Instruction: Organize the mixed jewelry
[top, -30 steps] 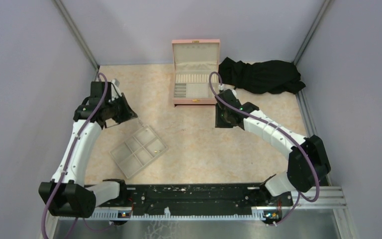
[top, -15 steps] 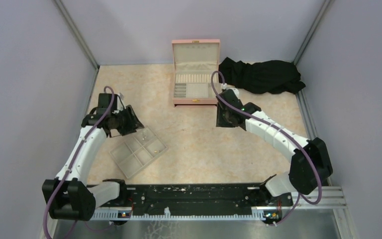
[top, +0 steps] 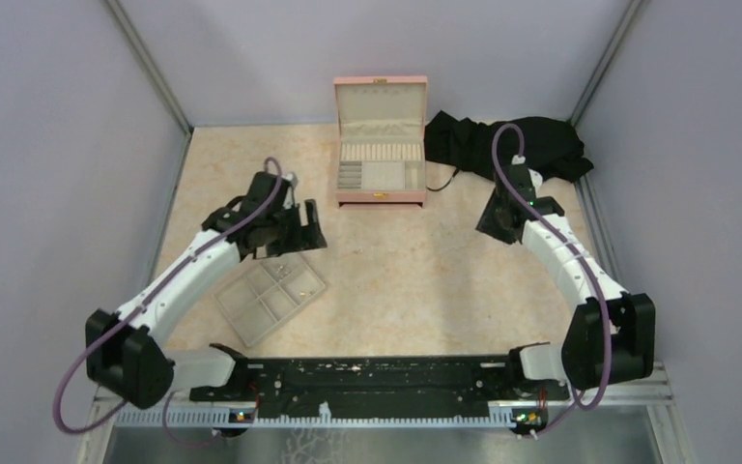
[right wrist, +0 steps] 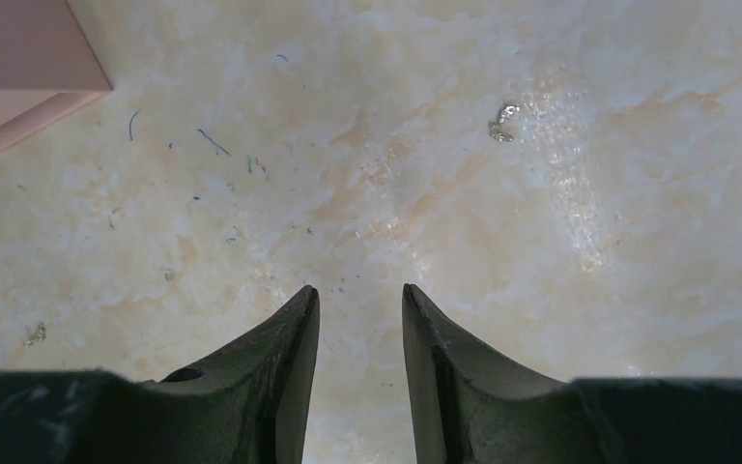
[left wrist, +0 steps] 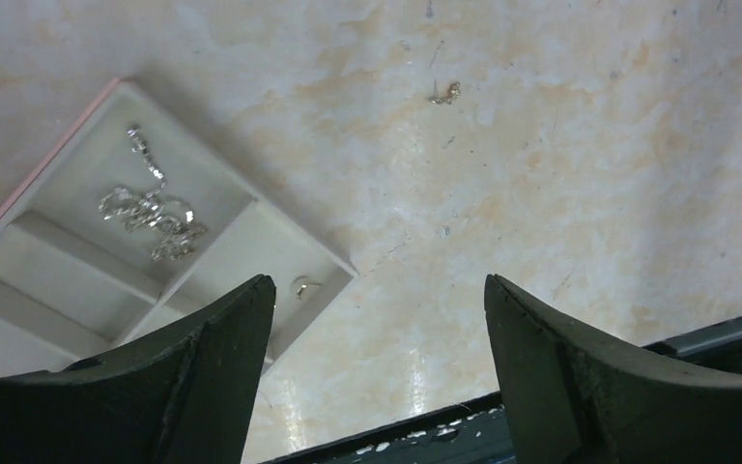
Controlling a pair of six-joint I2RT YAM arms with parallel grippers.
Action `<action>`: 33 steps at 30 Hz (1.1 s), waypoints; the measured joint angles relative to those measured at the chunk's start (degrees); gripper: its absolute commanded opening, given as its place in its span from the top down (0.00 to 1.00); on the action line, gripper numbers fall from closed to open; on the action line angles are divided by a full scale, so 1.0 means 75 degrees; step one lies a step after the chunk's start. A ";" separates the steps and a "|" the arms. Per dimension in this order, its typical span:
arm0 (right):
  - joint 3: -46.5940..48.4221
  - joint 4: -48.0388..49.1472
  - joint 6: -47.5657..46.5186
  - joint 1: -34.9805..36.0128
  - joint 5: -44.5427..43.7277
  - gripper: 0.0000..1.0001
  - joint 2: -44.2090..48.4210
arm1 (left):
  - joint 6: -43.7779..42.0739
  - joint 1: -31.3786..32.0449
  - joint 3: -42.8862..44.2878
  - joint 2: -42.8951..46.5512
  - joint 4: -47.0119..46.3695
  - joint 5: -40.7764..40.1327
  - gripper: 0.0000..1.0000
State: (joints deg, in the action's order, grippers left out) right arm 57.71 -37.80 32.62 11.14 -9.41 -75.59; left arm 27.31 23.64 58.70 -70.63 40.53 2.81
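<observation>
The mixed jewelry shows as tiny pieces. A silver chain (left wrist: 150, 208) and a small pale loop (left wrist: 301, 286) lie in compartments of the beige tray (left wrist: 68, 275). One speck (left wrist: 444, 93) rests on the bare table beyond the tray. My left gripper (left wrist: 379, 280) hangs over the table just off the tray's corner, open wide with nothing between its fingers. In the right wrist view another pale speck (right wrist: 502, 123) lies ahead and to the right of my right gripper (right wrist: 359, 288). That gripper is open by a narrow gap and holds nothing.
The pink box (top: 380, 145) with cream lining stands open at the back centre, its corner (right wrist: 19, 58) in the right wrist view. A black cloth (top: 507, 145) lies at the back right. The beige tray (top: 227, 309) sits front left. Purple walls enclose the table.
My left arm has swung right, from beyond the tray's far-left corner to its right corner, and its gripper has opened wide. My right arm has swung right, away from the pink box.
</observation>
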 measured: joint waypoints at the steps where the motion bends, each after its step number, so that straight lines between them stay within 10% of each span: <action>1: -0.0006 -0.0029 0.0003 -0.0058 0.0000 0.62 0.0003 | -0.0003 0.0318 0.0102 -0.0198 -0.0082 -0.0152 0.14; 10: 0.0012 -0.0119 -0.0009 -0.0146 0.0055 0.62 0.0245 | -0.0886 0.2710 0.1139 -0.2766 -0.0962 -0.1416 0.19; 33: 0.0017 -0.0149 -0.0070 -0.0146 0.0099 0.62 0.0221 | -0.2060 0.2532 0.2841 -0.5584 -0.0988 -0.2212 0.64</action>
State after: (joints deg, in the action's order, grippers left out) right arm 57.84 -38.92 32.10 10.04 -8.67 -73.93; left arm 11.86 42.63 80.01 -112.51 33.12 -13.78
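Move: The left hand is empty and wide open. The small silver jewelry it goes for lies on the table about 6 cm ahead of it, 12 cm to its right and 14 cm below. The tray's middle is some 5 cm back and 8 cm to its left, and the pink jewelry box is about 25 cm ahead and 18 cm to its right. From the right hand the silver jewelry is some 28 cm left, 2 cm ahead and 11 cm below. Rightward first, then mostly down and somewhat forward, the left hand leaves the tray for the small silver jewelry: about 11 cm right, 12 cm down and 6 cm ahead, slowing at the end. The wrist swings some 25 degrees clockwise while its left side rises by about as much, and the fingers narrow to roughly half their starting gap, one to each side of the piece, not yet pinching it. ##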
